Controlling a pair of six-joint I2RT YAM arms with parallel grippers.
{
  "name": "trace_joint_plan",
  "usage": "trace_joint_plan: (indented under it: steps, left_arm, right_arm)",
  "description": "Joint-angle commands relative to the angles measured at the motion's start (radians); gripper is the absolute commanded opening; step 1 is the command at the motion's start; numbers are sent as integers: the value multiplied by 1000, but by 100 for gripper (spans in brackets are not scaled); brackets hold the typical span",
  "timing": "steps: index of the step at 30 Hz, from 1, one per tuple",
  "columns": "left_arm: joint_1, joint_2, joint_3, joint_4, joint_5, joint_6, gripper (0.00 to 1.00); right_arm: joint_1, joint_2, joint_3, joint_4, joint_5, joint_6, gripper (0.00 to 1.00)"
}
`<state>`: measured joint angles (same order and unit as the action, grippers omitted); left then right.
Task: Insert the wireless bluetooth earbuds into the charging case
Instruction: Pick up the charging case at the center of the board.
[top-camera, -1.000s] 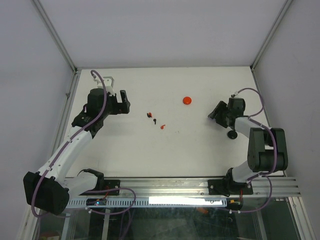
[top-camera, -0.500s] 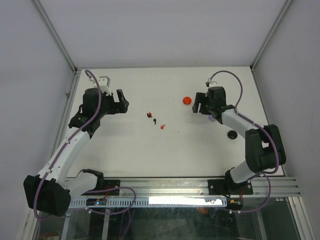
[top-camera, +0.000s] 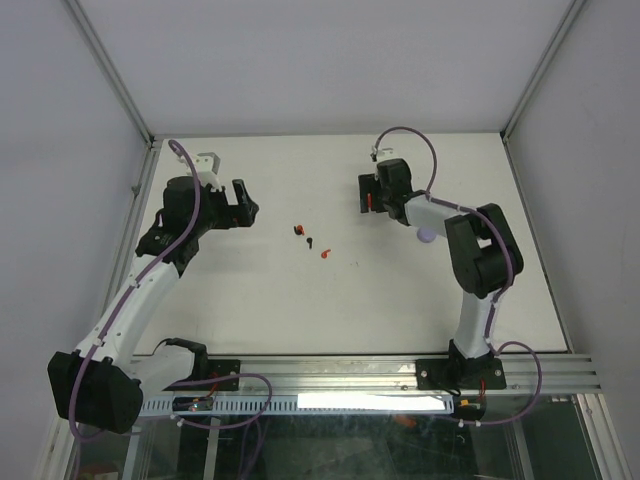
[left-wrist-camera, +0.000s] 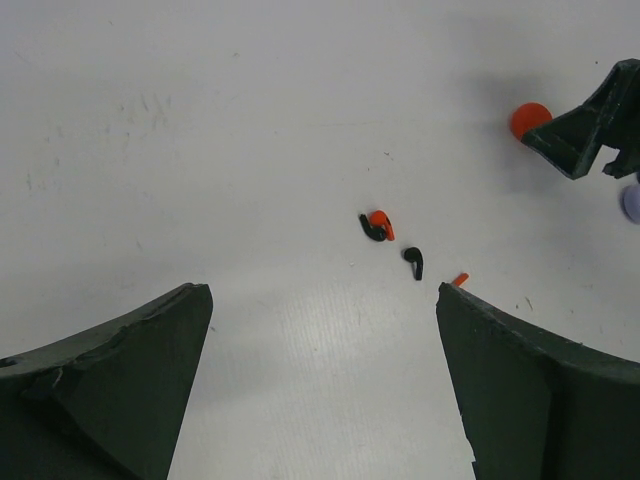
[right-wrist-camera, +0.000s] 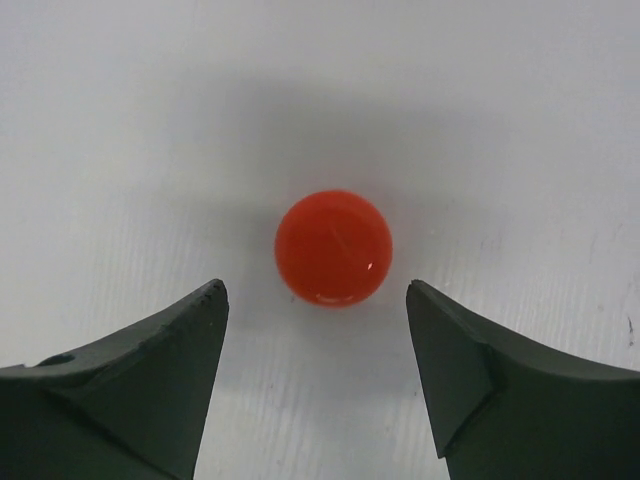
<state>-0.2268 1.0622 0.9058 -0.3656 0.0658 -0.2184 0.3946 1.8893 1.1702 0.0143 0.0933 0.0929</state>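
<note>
The charging case in reach is a round red one (right-wrist-camera: 333, 248), lying shut on the white table just ahead of my right gripper (right-wrist-camera: 315, 290), which is open and touches nothing. From above, that gripper (top-camera: 370, 195) covers most of the case. Several tiny earbuds lie mid-table: a black and a red one together (left-wrist-camera: 375, 226), a black one (left-wrist-camera: 414, 262) and a red one (left-wrist-camera: 460, 279). My left gripper (left-wrist-camera: 322, 295) hangs wide open and empty to their left (top-camera: 240, 205). The red case (left-wrist-camera: 530, 118) also shows in the left wrist view.
A lavender round case (top-camera: 427, 236) lies beside the right arm's forearm. The table's back edge (top-camera: 330, 136) runs close behind the right gripper. Grey walls enclose the table on three sides.
The right arm swung from the right side leftward and toward the back, ending over the red case, and its jaws widened. The left arm barely moved.
</note>
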Motion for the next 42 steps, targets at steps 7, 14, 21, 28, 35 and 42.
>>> trace_joint_plan:
  steps: [7, 14, 21, 28, 35, 42]
  left_arm:
    - [31, 11, -2, 53, 34, 15, 99]
    - [39, 16, -6, 53, 41, 17, 99]
    - [53, 29, -2, 53, 85, 12, 99]
    - [62, 50, 1, 64, 209, 13, 99]
    - [62, 109, 11, 79, 404, -30, 99]
    - [46, 165, 17, 102, 573, -137, 94]
  right_arm:
    - [36, 127, 131, 31, 207, 167, 74]
    - [59, 171, 154, 10, 307, 217, 67]
    - [73, 118, 88, 15, 284, 209, 50]
    - [102, -4, -27, 75, 150, 121, 41]
    - [168, -214, -178, 149, 29, 35, 40]
    - [274, -438, -347, 287, -79, -122, 40]
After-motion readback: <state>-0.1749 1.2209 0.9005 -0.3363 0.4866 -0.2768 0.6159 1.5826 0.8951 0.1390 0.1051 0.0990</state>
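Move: The red charging case lies about 2 cm ahead of the right hand, dead centre sideways and 3 cm below its fingers. The purple case is some 9 cm back and 13 cm right of that hand; the red-and-black earbud pair is about 7 cm back and 21 cm left, the lone black earbud 11 cm back and 18 cm left. From the left hand, the red charging case is some 15 cm ahead, 32 cm right and 18 cm below. Right hand dips forward, pinches the charging case, carries it back 11 cm, up, left; left hand swings right. ##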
